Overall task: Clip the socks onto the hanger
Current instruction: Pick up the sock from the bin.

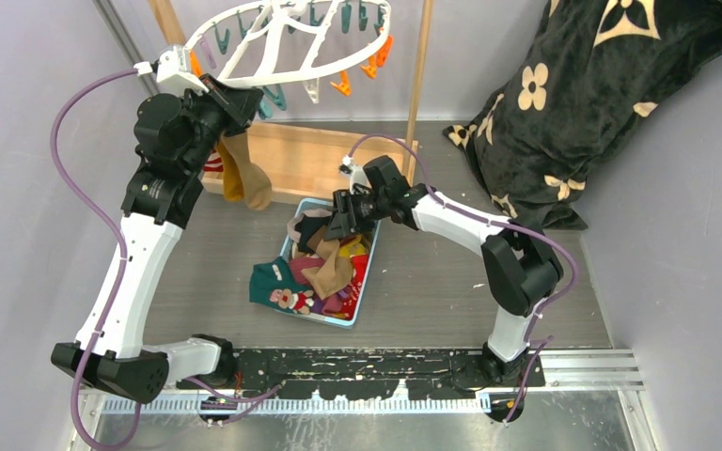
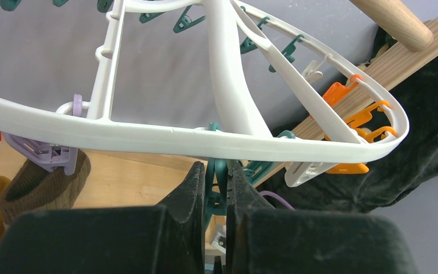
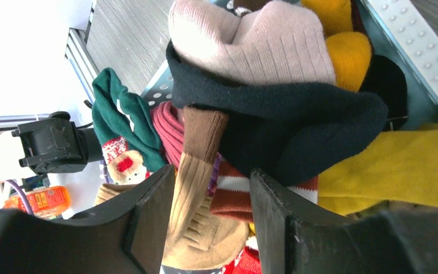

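Note:
The white oval hanger (image 1: 282, 42) hangs at the back left, with teal and orange clips round its rim (image 2: 205, 140). My left gripper (image 1: 244, 99) is raised to the rim and shut on a teal clip (image 2: 221, 180). A mustard sock (image 1: 240, 174) and a red-white striped one (image 1: 212, 164) hang below it. A purple clip (image 2: 45, 154) holds a brown sock (image 2: 40, 188). My right gripper (image 1: 340, 224) hovers over the pile of socks (image 1: 324, 268), open (image 3: 212, 171). A tan-brown sock (image 3: 197, 188) and a striped sock (image 3: 234, 194) lie between its fingers, below a black sock (image 3: 274, 125).
The socks lie in a light blue basket (image 1: 365, 287) mid-table. A wooden stand frame (image 1: 291, 155) with an upright pole (image 1: 420, 75) sits behind it. A black flower-patterned blanket (image 1: 583, 103) fills the back right. A metal rail (image 1: 573, 366) runs along the near edge.

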Robot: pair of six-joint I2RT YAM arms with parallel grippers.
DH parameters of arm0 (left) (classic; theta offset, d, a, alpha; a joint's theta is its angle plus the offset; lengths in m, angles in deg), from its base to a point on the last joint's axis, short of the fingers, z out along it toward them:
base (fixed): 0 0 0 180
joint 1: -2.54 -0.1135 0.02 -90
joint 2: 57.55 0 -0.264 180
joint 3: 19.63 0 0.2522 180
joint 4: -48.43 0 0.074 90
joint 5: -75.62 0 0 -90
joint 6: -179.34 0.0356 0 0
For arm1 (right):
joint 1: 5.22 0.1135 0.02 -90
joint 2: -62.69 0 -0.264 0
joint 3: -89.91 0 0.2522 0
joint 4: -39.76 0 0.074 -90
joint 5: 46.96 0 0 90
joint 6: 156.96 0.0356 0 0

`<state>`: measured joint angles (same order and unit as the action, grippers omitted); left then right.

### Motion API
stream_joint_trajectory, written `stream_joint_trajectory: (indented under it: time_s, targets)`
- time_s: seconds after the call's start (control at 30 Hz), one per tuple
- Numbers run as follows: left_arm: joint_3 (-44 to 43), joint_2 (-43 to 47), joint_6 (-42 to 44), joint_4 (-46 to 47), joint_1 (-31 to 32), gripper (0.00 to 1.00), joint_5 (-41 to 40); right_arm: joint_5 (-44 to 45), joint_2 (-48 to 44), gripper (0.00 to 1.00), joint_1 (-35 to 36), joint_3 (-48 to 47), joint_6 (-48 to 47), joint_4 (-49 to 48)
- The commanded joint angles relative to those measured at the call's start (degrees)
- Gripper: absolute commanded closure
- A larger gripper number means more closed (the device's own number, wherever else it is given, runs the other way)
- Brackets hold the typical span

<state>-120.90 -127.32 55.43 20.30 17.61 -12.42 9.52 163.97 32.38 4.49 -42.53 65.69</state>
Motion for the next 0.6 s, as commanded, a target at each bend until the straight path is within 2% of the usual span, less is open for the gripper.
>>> stream_joint_trajectory:
  time_s: [0.0, 0.33, 0.57]
  targets:
    - [-0.65, 2.54, 0.34, 2.68, -0.15, 1.0, -0.27, -2.7, 1.49, 0.46, 0.19, -4.97, 1.87, -1.87]
    - [-0.5, 2.76, 0.53, 2.59, -0.17, 1.0, -0.55, -5.46, 3.31, 0.63, 0.19, -7.03, 3.63, -2.62]
    - [-0.3, 2.9, 0.51, 2.68, -0.22, 1.0, -0.54, -7.4, 4.12, 0.63, 0.19, -8.56, 1.43, 2.7]
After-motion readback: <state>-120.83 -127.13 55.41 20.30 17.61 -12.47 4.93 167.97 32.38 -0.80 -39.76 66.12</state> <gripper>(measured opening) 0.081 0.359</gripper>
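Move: The right hand hovers over the bin. The brown cuff of the tan sock lies about 3 cm back and 3 cm left of it, some 5 cm below. The black sock is roughly level and 5 cm left. The grey-pink sock is about level and 7 cm left, and the maroon sock some 10 cm back and 6 cm left; all lie lower. From the left hand, up at the hanger, that cuff is about 11 cm back, 9 cm right and nearly 40 cm down. Leftward over the bin, above the black sock and the brown cuff, the right hand drifts about 2 cm and then lifts roughly 1 cm, tilting only slightly. Its fingers draw together from a bit over half open to about a third open, still pointing left and down, without visibly gripping a sock. ##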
